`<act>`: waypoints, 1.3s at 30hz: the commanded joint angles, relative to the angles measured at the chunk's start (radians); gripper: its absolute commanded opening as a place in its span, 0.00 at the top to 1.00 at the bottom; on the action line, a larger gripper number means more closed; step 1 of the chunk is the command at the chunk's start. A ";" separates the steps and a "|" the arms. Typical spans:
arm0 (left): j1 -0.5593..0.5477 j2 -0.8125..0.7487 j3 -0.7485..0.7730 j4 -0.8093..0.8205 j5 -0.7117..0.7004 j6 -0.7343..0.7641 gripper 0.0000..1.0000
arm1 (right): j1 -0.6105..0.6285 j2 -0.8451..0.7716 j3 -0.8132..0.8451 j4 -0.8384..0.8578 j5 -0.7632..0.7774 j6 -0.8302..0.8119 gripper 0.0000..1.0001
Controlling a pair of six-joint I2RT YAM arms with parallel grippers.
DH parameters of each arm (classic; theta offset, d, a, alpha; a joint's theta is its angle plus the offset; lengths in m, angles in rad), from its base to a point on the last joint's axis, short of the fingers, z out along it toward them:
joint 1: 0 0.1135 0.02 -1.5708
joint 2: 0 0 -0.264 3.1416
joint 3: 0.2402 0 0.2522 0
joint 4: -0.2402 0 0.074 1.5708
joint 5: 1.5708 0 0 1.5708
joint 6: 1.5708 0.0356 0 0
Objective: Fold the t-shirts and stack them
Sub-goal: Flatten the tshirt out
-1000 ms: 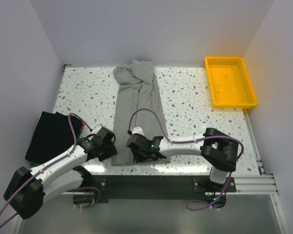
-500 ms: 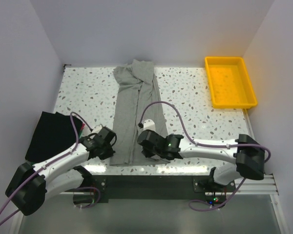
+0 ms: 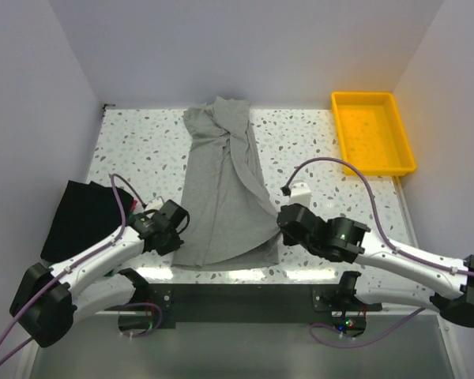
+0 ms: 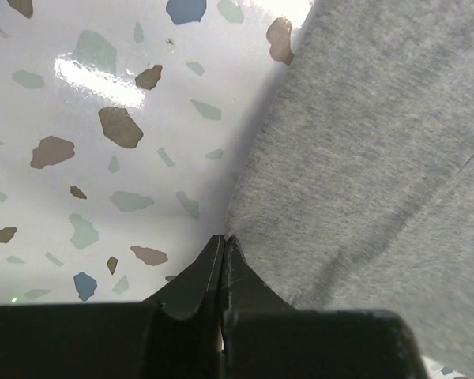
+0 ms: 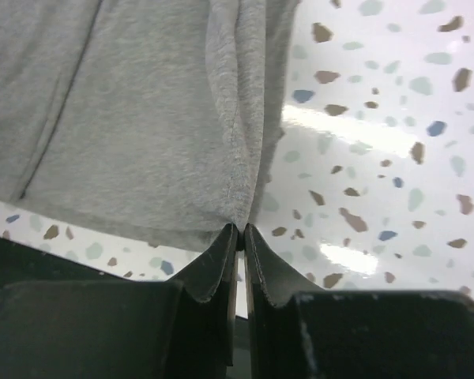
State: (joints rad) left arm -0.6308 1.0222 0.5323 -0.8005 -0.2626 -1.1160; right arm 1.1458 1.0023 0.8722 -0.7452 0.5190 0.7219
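Observation:
A heather-grey t-shirt (image 3: 221, 181) lies lengthwise down the middle of the speckled table, narrow and bunched at the far end and spread wider at the near hem. My left gripper (image 3: 178, 242) is shut at the hem's near-left corner, with the fabric edge (image 4: 363, 158) meeting the joined tips (image 4: 223, 239). My right gripper (image 3: 280, 234) is shut on the hem's near-right corner, and grey cloth (image 5: 142, 118) is pinched between its tips (image 5: 238, 229). A folded black t-shirt (image 3: 79, 217) lies at the table's left side.
A yellow plastic tray (image 3: 373, 95) stands at the far right corner. White walls close in the table on three sides. The near table edge and a dark rail run just below the hem. Purple cables loop above both arms.
Both grippers have shut on the hem's corners. The right arm has swung to the right with its corner, which spread the near hem wider. The left gripper has barely moved.

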 commanded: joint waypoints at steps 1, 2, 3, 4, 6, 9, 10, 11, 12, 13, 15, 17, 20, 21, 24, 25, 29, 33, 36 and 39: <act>-0.006 0.012 0.066 -0.066 -0.056 -0.001 1.00 | -0.066 -0.063 -0.001 -0.143 0.064 -0.030 0.89; -0.006 0.016 0.072 -0.069 -0.055 0.002 1.00 | -0.081 -0.082 -0.005 -0.151 0.059 -0.044 0.89; -0.006 0.016 0.072 -0.074 -0.055 0.004 1.00 | -0.104 -0.088 -0.009 -0.158 0.055 -0.048 0.89; -0.004 0.018 0.074 -0.075 -0.053 0.007 1.00 | -0.104 -0.093 -0.010 -0.169 0.046 -0.045 0.89; -0.006 0.021 0.074 -0.077 -0.052 0.007 1.00 | -0.106 -0.097 -0.009 -0.175 0.029 -0.041 0.91; -0.006 0.018 0.075 -0.080 -0.055 0.007 1.00 | -0.106 -0.088 0.025 -0.229 0.061 -0.021 0.92; -0.006 0.016 0.075 -0.078 -0.053 0.008 1.00 | -0.106 -0.087 0.043 -0.235 0.061 -0.019 0.92; -0.006 0.018 0.072 -0.072 -0.050 0.010 1.00 | -0.107 -0.088 0.054 -0.247 0.061 -0.021 0.92; -0.006 0.019 0.074 -0.072 -0.049 0.013 1.00 | -0.106 -0.090 0.065 -0.261 0.058 -0.024 0.90; -0.006 0.024 0.072 -0.069 -0.047 0.015 1.00 | -0.106 -0.091 0.083 -0.266 0.053 -0.029 0.89; -0.006 0.029 0.072 -0.063 -0.041 0.021 1.00 | -0.106 -0.093 0.099 -0.272 0.044 -0.042 0.88; -0.006 0.035 0.069 -0.057 -0.038 0.024 1.00 | -0.106 -0.090 0.120 -0.266 0.032 -0.061 0.87; -0.006 0.044 0.061 -0.040 -0.026 0.031 1.00 | -0.106 -0.062 0.145 -0.249 -0.011 -0.088 0.87; -0.004 0.044 0.060 -0.039 -0.024 0.031 1.00 | -0.106 -0.051 0.149 -0.238 -0.036 -0.091 0.87; -0.006 0.053 0.057 -0.035 -0.023 0.033 1.00 | -0.106 -0.027 0.119 -0.192 -0.059 -0.073 0.84; -0.006 0.052 0.057 -0.034 -0.023 0.035 1.00 | -0.106 -0.028 0.075 -0.178 -0.060 -0.061 0.82; -0.006 0.050 0.058 -0.035 -0.024 0.035 1.00 | -0.173 -0.057 -0.047 -0.079 -0.066 -0.022 0.64; -0.006 0.053 0.061 -0.032 -0.021 0.047 1.00 | -0.443 -0.045 -0.156 0.082 -0.296 -0.071 0.65; -0.006 0.052 0.063 -0.028 -0.017 0.053 1.00 | -0.500 -0.025 -0.225 0.153 -0.382 -0.067 0.66; -0.006 0.049 0.061 -0.029 -0.015 0.058 1.00 | -0.503 -0.030 -0.265 0.191 -0.428 -0.059 0.67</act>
State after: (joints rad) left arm -0.6308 1.0752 0.5724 -0.8383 -0.2760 -1.0794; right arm 0.6464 0.9783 0.6365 -0.6804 0.2073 0.6655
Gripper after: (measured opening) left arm 0.015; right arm 0.337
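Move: The right hand already holds the upper near-right corner of the t-shirt in the air. The bare table where that corner is taken lies about 9 cm to this hand's right, 2 cm ahead and 15 cm below. The lower layer's near-right corner lies some 5 cm back, 2 cm to the right and 15 cm down. The left hand is shut on the shirt's near-left corner, right at its tips; the laying spot is roughly 38 cm to its right and 3 cm farther out. Rightward, away from the pinned side, the right hand draws the held corner about 6 cm, bobs up a couple of centimetres while easing slightly back left, then sinks some 11 cm, going right again and a little forward. During this last stretch its fingers part and let go, tipping more downward and turning clockwise. The left hand stays put, keeping its closed grip on the near-left corner. ##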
